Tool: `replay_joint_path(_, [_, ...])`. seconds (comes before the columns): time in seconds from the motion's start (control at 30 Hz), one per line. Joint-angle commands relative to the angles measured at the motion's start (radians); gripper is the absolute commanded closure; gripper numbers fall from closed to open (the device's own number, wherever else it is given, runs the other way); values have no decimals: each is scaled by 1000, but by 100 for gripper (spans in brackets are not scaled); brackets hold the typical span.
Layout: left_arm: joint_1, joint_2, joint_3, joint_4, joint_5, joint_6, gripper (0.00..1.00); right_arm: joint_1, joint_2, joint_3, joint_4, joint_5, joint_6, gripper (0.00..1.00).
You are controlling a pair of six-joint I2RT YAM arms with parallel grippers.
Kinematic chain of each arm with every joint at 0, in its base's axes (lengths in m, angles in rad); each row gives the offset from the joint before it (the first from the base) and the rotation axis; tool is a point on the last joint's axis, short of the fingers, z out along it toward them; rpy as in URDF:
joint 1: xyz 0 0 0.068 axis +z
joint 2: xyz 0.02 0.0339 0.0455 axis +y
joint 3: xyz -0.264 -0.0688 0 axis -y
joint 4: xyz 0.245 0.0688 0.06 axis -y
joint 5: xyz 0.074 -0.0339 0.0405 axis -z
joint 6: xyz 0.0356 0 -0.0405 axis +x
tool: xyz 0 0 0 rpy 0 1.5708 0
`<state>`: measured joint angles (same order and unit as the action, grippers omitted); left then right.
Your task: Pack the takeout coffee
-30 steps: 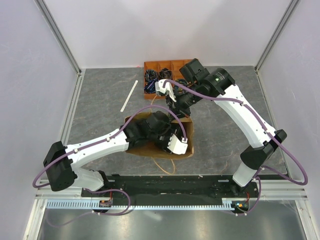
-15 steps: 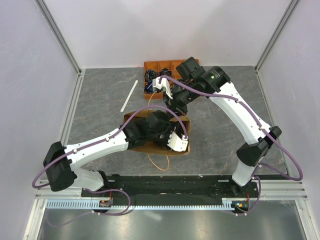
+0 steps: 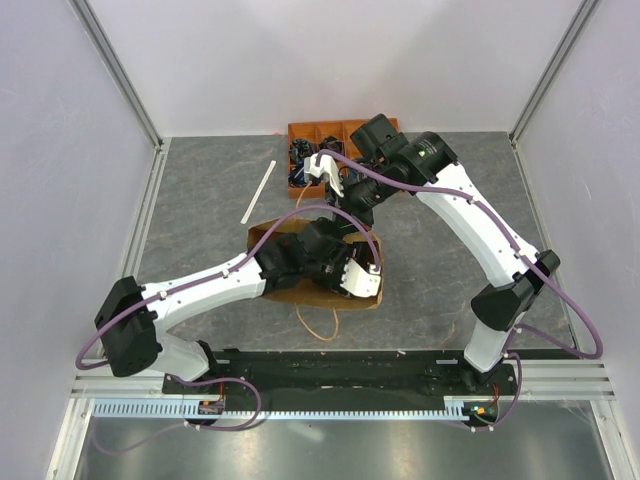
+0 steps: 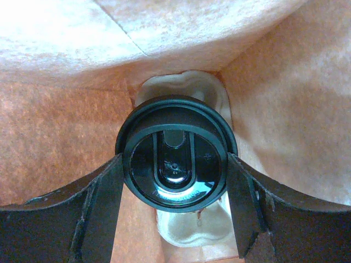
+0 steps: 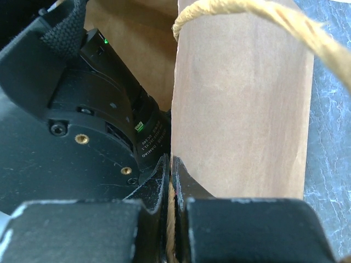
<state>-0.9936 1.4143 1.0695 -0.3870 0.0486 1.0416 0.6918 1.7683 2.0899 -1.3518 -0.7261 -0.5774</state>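
The takeout coffee (image 4: 174,153) shows in the left wrist view as a round black lid, deep inside the brown paper bag (image 4: 274,109). My left gripper (image 4: 174,164) is shut on it, one finger against each side of the lid. A pale moulded carrier (image 4: 189,224) lies under the cup at the bag's bottom. From above, the bag (image 3: 268,240) lies at mid-table with my left wrist reaching into its mouth; the cup is hidden there. My right gripper (image 5: 173,164) is shut on the bag's upper edge (image 5: 241,109), close beside the left wrist (image 5: 88,109), and appears from above as right gripper (image 3: 350,205).
An orange parts tray (image 3: 300,128) holding dark items stands at the back, just behind the right gripper. A white stick (image 3: 259,190) lies back left. One twine handle (image 3: 320,322) of the bag loops onto the table toward the near edge.
My left wrist has moved a little away from the near edge. The right gripper has shifted slightly left with the bag's edge.
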Motion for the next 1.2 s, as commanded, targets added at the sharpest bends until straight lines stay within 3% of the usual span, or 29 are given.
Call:
replay_joint_path(0.0, [16, 6, 58, 45, 48, -32, 86, 0, 11, 42, -110, -32, -7, 100])
replay_joint_path(0.6, [96, 166, 119, -19, 76, -32, 87, -40, 66, 91, -109, -35, 19, 100])
replay_joint_path(0.8, [165, 241, 199, -90, 147, -55, 89, -89, 126, 133, -110, -32, 76, 79])
replay_joint_path(0.93, [200, 297, 263, -144, 201, -64, 89, -144, 167, 174, -110, -61, 125, 50])
replay_joint_path(1.17, [243, 379, 380, -237, 272, -75, 91, -192, 203, 229, -107, -67, 160, 17])
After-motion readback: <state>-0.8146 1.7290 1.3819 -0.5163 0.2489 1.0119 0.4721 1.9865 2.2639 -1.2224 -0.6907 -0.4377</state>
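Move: The left hand still grips the coffee inside the tilted paper bag; the cup tray it is bound for lies about 4 cm ahead, 8 cm to its right and 10 cm below. The right hand still pinches the bag rim between its fingers, with the organizer box roughly 30 cm ahead, 2 cm left and 28 cm below, and the cup tray level ahead, some 6 cm right and 24 cm below. Left carries the coffee about 7 cm forward in the bag; right goes 13 cm forward, releasing the rim. ##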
